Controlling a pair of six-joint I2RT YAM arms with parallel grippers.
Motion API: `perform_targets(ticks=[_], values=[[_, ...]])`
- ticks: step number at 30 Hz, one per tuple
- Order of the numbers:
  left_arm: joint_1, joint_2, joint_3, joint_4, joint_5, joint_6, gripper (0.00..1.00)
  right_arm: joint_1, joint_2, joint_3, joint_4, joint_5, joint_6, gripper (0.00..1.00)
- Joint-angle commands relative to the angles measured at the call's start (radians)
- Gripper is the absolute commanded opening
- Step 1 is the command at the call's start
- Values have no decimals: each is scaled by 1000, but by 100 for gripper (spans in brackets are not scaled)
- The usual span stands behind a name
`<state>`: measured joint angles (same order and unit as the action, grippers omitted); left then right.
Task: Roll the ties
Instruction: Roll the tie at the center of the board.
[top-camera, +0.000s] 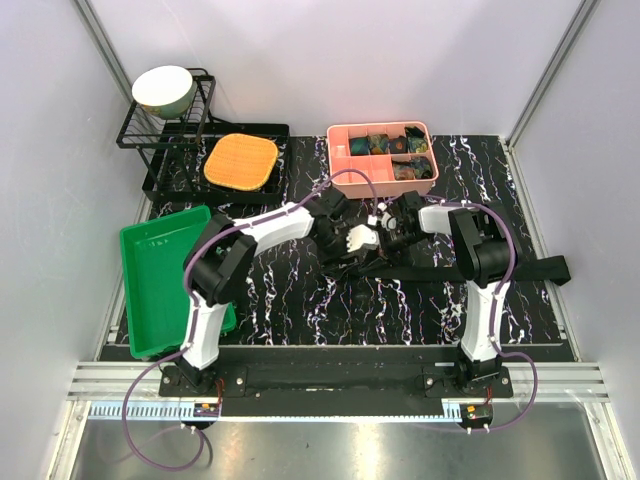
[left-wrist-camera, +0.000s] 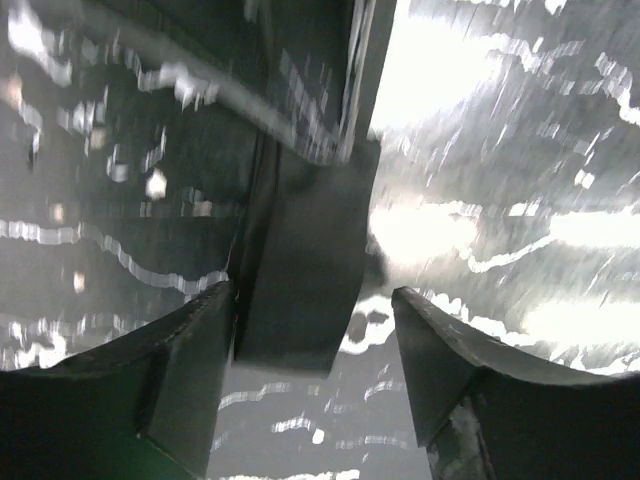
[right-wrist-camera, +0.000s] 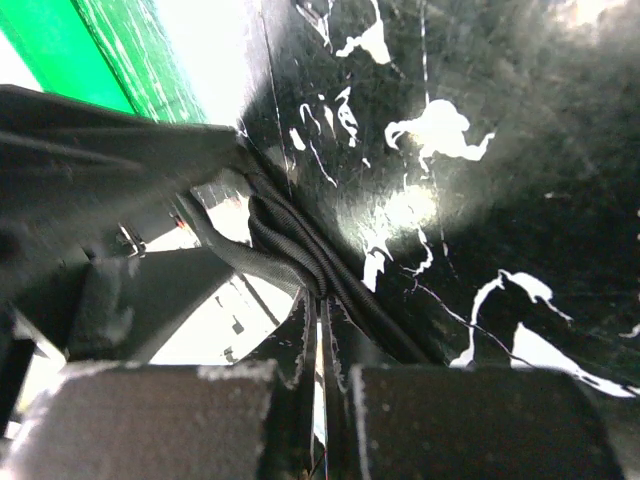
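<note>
A long black tie (top-camera: 520, 270) lies across the marbled table, its far end at the right edge and its other end bunched between both grippers at the centre. In the left wrist view my left gripper (left-wrist-camera: 312, 295) is open. A flat black end of the tie (left-wrist-camera: 300, 260) hangs between its fingers (left-wrist-camera: 190, 370), close to the left one. My right gripper (right-wrist-camera: 322, 300) is shut, pinching folded layers of the tie (right-wrist-camera: 285, 240) at its tips. From above, the left gripper (top-camera: 358, 240) and right gripper (top-camera: 392, 238) stand nearly touching.
A pink divided box (top-camera: 380, 128) with several rolled patterned ties stands at the back. A green tray (top-camera: 160, 280) sits at the left. Behind it a black wire rack (top-camera: 170, 130) holds a pale bowl (top-camera: 163, 88), beside an orange mat (top-camera: 241, 160).
</note>
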<state>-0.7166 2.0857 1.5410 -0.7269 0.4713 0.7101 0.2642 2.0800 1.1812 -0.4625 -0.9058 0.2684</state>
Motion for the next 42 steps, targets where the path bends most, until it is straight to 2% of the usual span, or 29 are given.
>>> perform_targets(ticks=[1,9,12,17,20,29,36,42], values=[[26,-96,-74,69,-13,67,68,12,32,41,-50,88,-54,0],[25,-90,-91,109,-20,129,68,13,51,54,-70,110,-67,0],[25,-79,-73,110,-8,152,63,13,55,55,-76,114,-70,0],[20,-73,-25,55,39,167,39,13,63,61,-80,123,-74,0],[14,-91,-9,47,70,160,35,13,66,66,-82,130,-74,0],[-30,-38,74,27,110,78,34,13,65,64,-84,122,-74,0],[-55,43,149,20,81,2,36,12,65,67,-84,111,-69,0],[-58,71,128,7,35,6,37,13,60,70,-73,79,-60,0]])
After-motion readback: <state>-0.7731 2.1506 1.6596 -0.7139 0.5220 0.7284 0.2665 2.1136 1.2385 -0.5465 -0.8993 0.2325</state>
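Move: The tie's short left flap lies between the left gripper's open fingers, its middle about 1 cm ahead, 1 cm left and 1 cm below. The right gripper's shut tips pinch the tie roughly 6 cm to the left hand's right. From the left hand, the long flat strip's middle is some 30 cm right, and the pink organizer about 26 cm ahead and 6 cm right. From the right gripper, the flap is about 7 cm left and 1 cm ahead. Slide the left gripper about 2 cm left along the flap and ease slightly forward, then close the fingers onto the tie's two long edges. Keeping hold, lift and swing right some 6 cm in a low arc, then sink beside the right gripper's tips. Hold the right gripper still, shut on the tie. ##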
